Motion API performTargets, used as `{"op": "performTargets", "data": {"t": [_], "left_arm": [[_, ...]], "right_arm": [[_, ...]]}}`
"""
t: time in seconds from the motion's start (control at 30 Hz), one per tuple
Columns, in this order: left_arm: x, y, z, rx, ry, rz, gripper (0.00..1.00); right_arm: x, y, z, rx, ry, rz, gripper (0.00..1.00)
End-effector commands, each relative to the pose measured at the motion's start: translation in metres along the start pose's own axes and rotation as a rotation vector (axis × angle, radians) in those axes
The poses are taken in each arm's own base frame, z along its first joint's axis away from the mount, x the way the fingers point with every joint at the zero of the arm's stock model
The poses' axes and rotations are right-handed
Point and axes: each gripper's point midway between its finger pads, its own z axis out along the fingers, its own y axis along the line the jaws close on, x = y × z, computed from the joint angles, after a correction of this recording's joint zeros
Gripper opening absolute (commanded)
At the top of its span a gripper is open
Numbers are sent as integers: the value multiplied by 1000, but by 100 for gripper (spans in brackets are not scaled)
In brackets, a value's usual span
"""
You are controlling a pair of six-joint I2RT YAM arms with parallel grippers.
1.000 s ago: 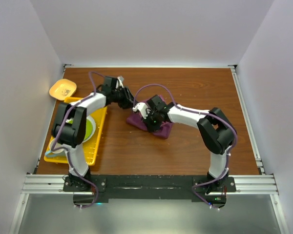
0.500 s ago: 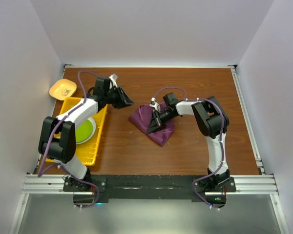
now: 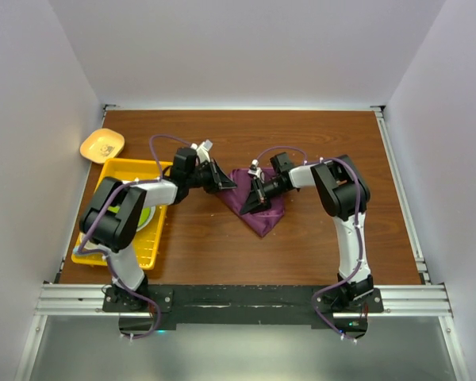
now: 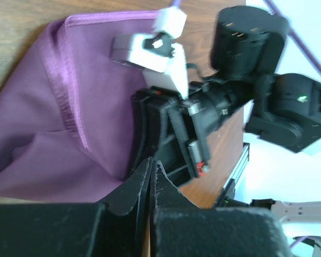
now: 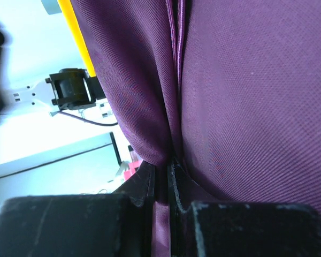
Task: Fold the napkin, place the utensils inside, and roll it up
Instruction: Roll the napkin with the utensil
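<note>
The plum-purple napkin [image 3: 266, 216] lies bunched on the brown table, right of centre. My right gripper [image 3: 247, 207] comes in low from the right and is shut on a pinched fold of it; in the right wrist view, cloth [image 5: 246, 80] fills the middle and right of the frame and runs down between the jaws [image 5: 170, 172]. My left gripper [image 3: 231, 186] sits at the napkin's left corner. In the left wrist view its jaws [image 4: 151, 164] are pressed together with no cloth between them, and the napkin [image 4: 37, 118] spreads beyond them. The utensils are out of view.
A yellow tray [image 3: 160, 226] holding a green plate [image 3: 146, 216] stands at the left, partly under my left arm. A small orange dish [image 3: 101, 144] sits at the far left corner. White walls close in the table on three sides.
My left gripper moved right from over the table beside the tray to the napkin's left corner and shut. My right gripper turned in place, still pinching the napkin, which spread a little.
</note>
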Motion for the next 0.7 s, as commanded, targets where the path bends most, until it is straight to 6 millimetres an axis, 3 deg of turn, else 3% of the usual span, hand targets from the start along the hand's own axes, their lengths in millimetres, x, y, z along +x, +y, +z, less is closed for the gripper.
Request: {"op": "performTargets", "data": {"t": [0.0,0.33,0.47,0.5,0.67], "left_arm": [[-8,-3,11,120,-81,30,2],[12,72,39,-80,-67,-15,0],[29,100,39,-173,-20,-30,0],[33,107,38,-195,-12,-35,0],[47,122,38,-231,30,-36,0]], "right_arm": [[-2,-28,-3,95,-42,86,0],[-1,-31,-5,134,-63,82,2],[-4,-25,-11,167,-68,46,12],[-3,-24,-12,177,-64,35,20],[-14,-8,-31,295,-53,-94,43]]}}
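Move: The napkin's roll lies almost under my left fingertips: its middle is about 8 cm below, some 3 cm nearer my base and 2 cm to the right. The right gripper's tips, already pinching the roll, are roughly 6 cm back and 1 cm right of my left hand. The yellow tray's middle is some 30 cm left and 5 cm back of it. From my right hand the roll's middle is about 1 cm ahead and 1 cm right, level with my fingertips. I drop my nearly shut left fingers about 7 cm, almost straight down, onto the napkin's roll just beyond my right fingers, and press there to hold it. My right hand stays around the fabric, barely shifting, until the left is down; then I open its fingers about a third of their range to let go, just starting to rise. ##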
